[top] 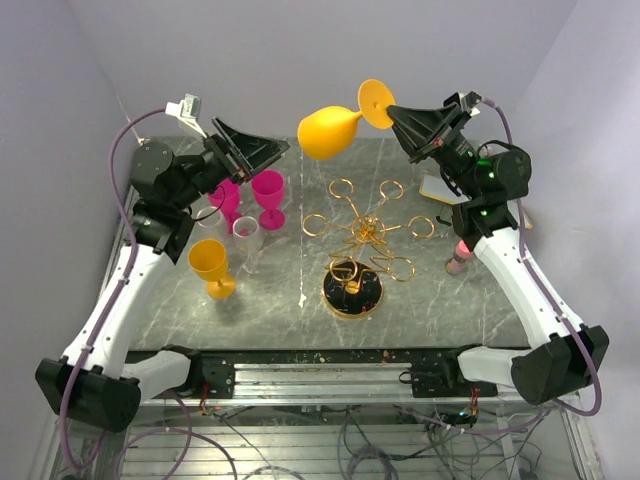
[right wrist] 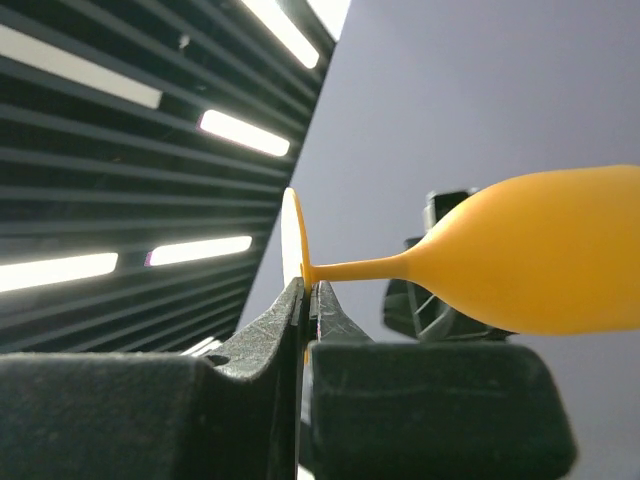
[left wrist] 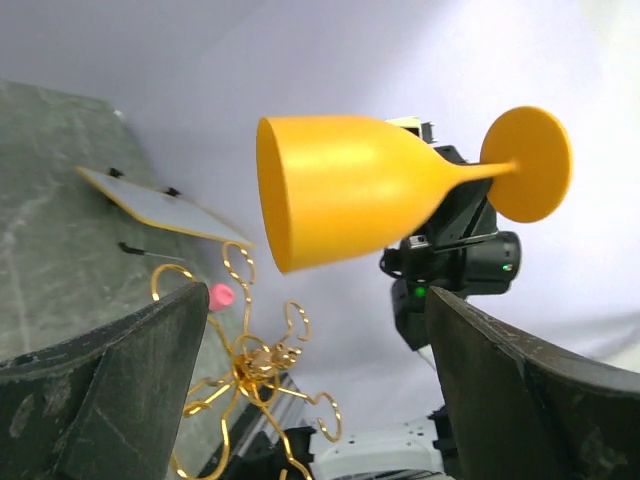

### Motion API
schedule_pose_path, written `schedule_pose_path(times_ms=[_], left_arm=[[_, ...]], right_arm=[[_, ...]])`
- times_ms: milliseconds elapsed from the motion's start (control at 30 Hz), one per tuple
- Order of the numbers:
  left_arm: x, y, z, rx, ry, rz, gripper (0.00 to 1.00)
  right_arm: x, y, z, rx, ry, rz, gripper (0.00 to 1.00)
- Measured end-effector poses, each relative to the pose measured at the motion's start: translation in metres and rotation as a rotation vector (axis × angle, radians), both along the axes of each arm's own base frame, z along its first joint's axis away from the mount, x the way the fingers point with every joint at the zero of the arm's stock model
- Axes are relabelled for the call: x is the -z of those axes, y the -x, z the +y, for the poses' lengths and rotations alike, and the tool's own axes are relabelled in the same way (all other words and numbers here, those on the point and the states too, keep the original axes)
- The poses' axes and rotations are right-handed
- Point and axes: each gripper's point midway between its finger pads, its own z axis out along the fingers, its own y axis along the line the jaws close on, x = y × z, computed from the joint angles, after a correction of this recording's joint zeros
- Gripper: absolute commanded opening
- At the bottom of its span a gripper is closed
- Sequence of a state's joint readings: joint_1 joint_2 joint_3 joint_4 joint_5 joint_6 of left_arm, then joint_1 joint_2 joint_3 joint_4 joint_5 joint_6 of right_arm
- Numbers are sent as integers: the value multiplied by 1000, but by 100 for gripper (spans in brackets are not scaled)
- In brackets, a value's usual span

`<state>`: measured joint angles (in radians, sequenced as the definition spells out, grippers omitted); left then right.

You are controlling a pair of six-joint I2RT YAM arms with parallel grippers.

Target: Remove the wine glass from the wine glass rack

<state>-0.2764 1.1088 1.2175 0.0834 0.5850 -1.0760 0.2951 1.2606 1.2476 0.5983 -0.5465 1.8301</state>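
Note:
An orange wine glass [top: 328, 132] hangs on its side in the air above the far part of the table, bowl to the left. My right gripper [top: 392, 115] is shut on the glass's round foot [right wrist: 291, 240], and its fingers [right wrist: 308, 290] pinch the disc edge-on. My left gripper [top: 268, 158] stands open just left of the bowl and does not touch it. In the left wrist view the glass [left wrist: 350, 190] floats above the open jaws [left wrist: 315, 300]. The gold wire wine glass rack [top: 365, 235] stands on its dark round base [top: 352, 292] mid-table with bare loop arms [left wrist: 250, 365].
At the left of the table stand two pink glasses [top: 268, 195], two clear glasses [top: 246, 238] and a yellow glass [top: 212, 268]. A pink-capped object [top: 460, 255] and a flat pale card [top: 440, 188] lie at the right, by the right arm.

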Motion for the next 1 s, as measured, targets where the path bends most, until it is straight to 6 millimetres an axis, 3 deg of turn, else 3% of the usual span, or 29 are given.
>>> schedule_pose_path(times_ms=[167,367,600,667,767,867,1000], left_arm=[[-5,4,-9,97,125,10,91],[-30,26,-13,230,256,-58,76],[-38,45,-20,359,348,-62,27],[-41,50,-21,383,366,-62,19],[-56,70,-16,399,379,-122,8],[-62,88,-11,366,337,-159,7],[-61,106,6,195,225,-155,7]], right_arm=[[-6,20,0,-99,-84,21,0],[-2,29,8,-182,-134,37,0],[5,33,25,-252,-163,49,2],[6,34,26,-254,-164,50,13],[22,24,29,-200,-102,70,41],[40,17,33,-132,-12,88,60],[53,9,22,55,157,41,87]])
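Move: The yellow wine glass is already in the right hand's closed fingers by its foot; its middle is roughly 8 cm left, 2 cm back and 3 cm lower. From the empty, wide-open left hand it lies about 10 cm right, 3 cm ahead and 5 cm higher. The rack stands 14 cm back and 1 cm left of the right hand, far below. The nearer pink glass is some 7 cm ahead and 5 cm left of the left hand, also low. The left fingers close on the bowl's rim and pinch its wall as the hand goes back about 11 cm and up 6, turning clockwise some 20 degrees before easing back. The right hand first swings the bowl back and left, some 3 cm each way, then opens to let go of the foot while sinking about 5 cm. ##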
